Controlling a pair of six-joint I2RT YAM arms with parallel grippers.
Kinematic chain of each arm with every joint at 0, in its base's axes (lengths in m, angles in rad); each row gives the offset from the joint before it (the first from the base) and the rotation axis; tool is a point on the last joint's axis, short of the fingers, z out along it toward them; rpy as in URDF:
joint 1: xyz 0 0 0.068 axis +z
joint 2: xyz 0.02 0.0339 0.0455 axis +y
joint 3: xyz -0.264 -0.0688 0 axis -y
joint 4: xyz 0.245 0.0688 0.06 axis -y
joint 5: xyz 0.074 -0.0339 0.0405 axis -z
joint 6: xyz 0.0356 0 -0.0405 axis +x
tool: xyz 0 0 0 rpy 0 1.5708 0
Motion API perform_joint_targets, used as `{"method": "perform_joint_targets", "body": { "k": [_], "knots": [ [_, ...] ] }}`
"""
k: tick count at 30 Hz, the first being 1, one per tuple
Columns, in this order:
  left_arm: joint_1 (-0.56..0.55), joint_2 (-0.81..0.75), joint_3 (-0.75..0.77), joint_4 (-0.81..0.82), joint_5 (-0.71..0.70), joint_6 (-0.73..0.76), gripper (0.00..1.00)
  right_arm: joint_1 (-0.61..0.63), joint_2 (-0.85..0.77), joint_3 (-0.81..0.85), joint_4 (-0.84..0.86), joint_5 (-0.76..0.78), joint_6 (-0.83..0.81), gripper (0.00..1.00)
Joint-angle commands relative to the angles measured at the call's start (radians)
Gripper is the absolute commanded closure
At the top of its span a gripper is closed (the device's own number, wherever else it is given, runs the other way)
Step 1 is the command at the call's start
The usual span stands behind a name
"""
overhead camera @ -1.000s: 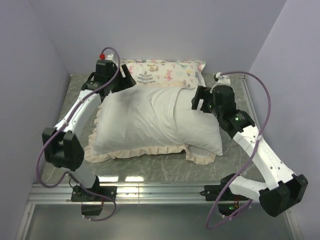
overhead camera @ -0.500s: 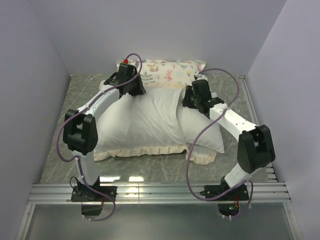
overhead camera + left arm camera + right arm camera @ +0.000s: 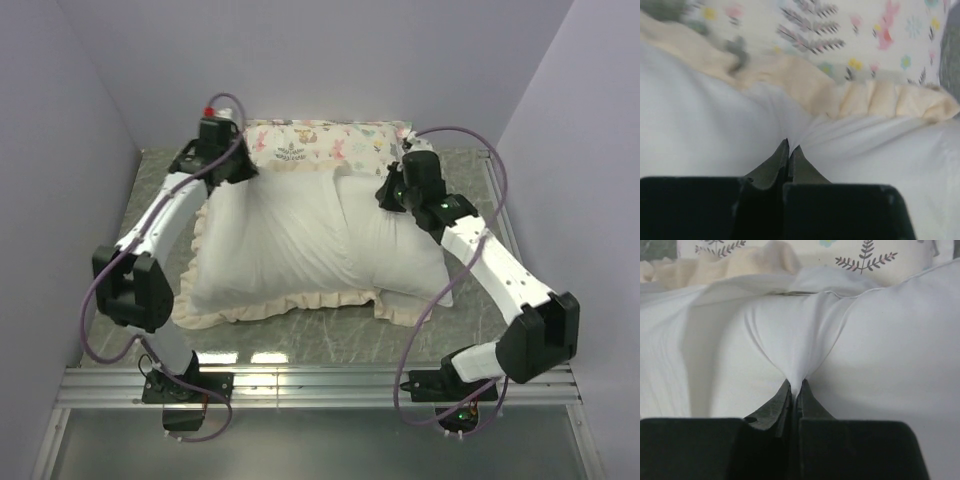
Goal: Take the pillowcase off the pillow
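The pillowcase [image 3: 270,240] lies cream-white face up, with a ruffled frill along its front and left edges. The plump white pillow [image 3: 400,250] sticks out of its right side. My left gripper [image 3: 243,172] is at the pillowcase's far left corner. In the left wrist view it [image 3: 789,145] is shut on a pinch of the white pillowcase cloth [image 3: 700,125], just short of the frill [image 3: 880,97]. My right gripper [image 3: 385,197] is at the pillow's far edge. In the right wrist view it [image 3: 796,385] is shut on a drawn-up fold of the pillow's [image 3: 900,340] white cover.
A smaller animal-and-tree print pillow [image 3: 325,140] leans against the back wall right behind both grippers. Side walls close in the grey marbled table [image 3: 150,190]. A metal rail [image 3: 320,378] runs along the near edge by the arm bases.
Both grippers went from open to shut on white cloth. The left gripper pulled back toward the far left corner. The right gripper shifted slightly right along the far edge.
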Motion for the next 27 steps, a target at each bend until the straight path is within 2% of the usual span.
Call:
{"method": "perform_joint_targets", "body": {
  "k": [1, 6, 10, 15, 16, 18, 19, 20, 22, 25, 27],
  "knots": [
    [0.192, -0.142, -0.016, -0.061, -0.151, -0.004, 1.0, -0.069, -0.163, 0.106, -0.088, 0.104, -0.027, 1.0],
    [0.323, -0.236, -0.091, -0.03, -0.182, -0.03, 0.99, -0.108, -0.222, 0.175, -0.152, 0.116, -0.041, 1.0],
    [0.396, -0.261, -0.134, -0.003, -0.154, -0.053, 1.0, -0.153, -0.239, 0.202, -0.171, 0.104, -0.047, 1.0],
    [0.38, -0.264, -0.189, 0.044, -0.002, -0.056, 1.0, -0.153, -0.227, 0.111, -0.136, 0.056, -0.022, 1.0],
    [0.366, -0.271, -0.2, 0.054, 0.039, -0.047, 0.97, -0.147, -0.23, 0.087, -0.12, 0.047, -0.006, 1.0],
    [0.317, -0.302, -0.225, 0.073, 0.041, -0.041, 0.86, -0.13, -0.233, 0.015, -0.074, 0.053, 0.008, 1.0],
    [0.299, -0.316, -0.232, 0.082, 0.05, -0.033, 0.69, -0.13, -0.225, -0.005, -0.06, 0.059, 0.016, 1.0],
    [0.296, -0.351, -0.251, 0.091, 0.051, -0.033, 0.58, -0.125, -0.217, -0.024, -0.048, 0.062, 0.028, 1.0],
    [0.198, -0.385, -0.262, 0.091, 0.009, -0.032, 0.35, -0.125, -0.193, -0.076, -0.01, 0.079, 0.054, 1.0],
    [0.049, -0.448, -0.274, 0.042, -0.082, -0.035, 0.27, -0.122, -0.162, -0.139, 0.05, 0.099, 0.077, 1.0],
    [-0.058, -0.51, -0.332, 0.025, -0.171, -0.065, 0.26, -0.121, -0.148, -0.166, 0.088, 0.107, 0.094, 1.0]
  ]
}}
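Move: Both hands already pinch bunched white cloth, the left the pillowcase and the right the bulging pillow. The pillow's middle lies about 21 cm right, 17 cm back and 10 cm below the left hand; from the right hand it is roughly 20 cm left, 9 cm back and 10 cm below. The pillowcase mouth is some 9 cm left and 8 cm back of the right hand, and the patterned pillow about 18 cm left and 20 cm ahead of it. Leftward and slightly up, the left hand hauls the pinched pillowcase about 12 cm away from the pillow's right end, turning counter-clockwise, then opens, lets go and withdraws back, up and partly right again. The right hand keeps its pinch on the pillow, lifts about 10 cm, then lowers past its starting height while drawing right and a little back. ##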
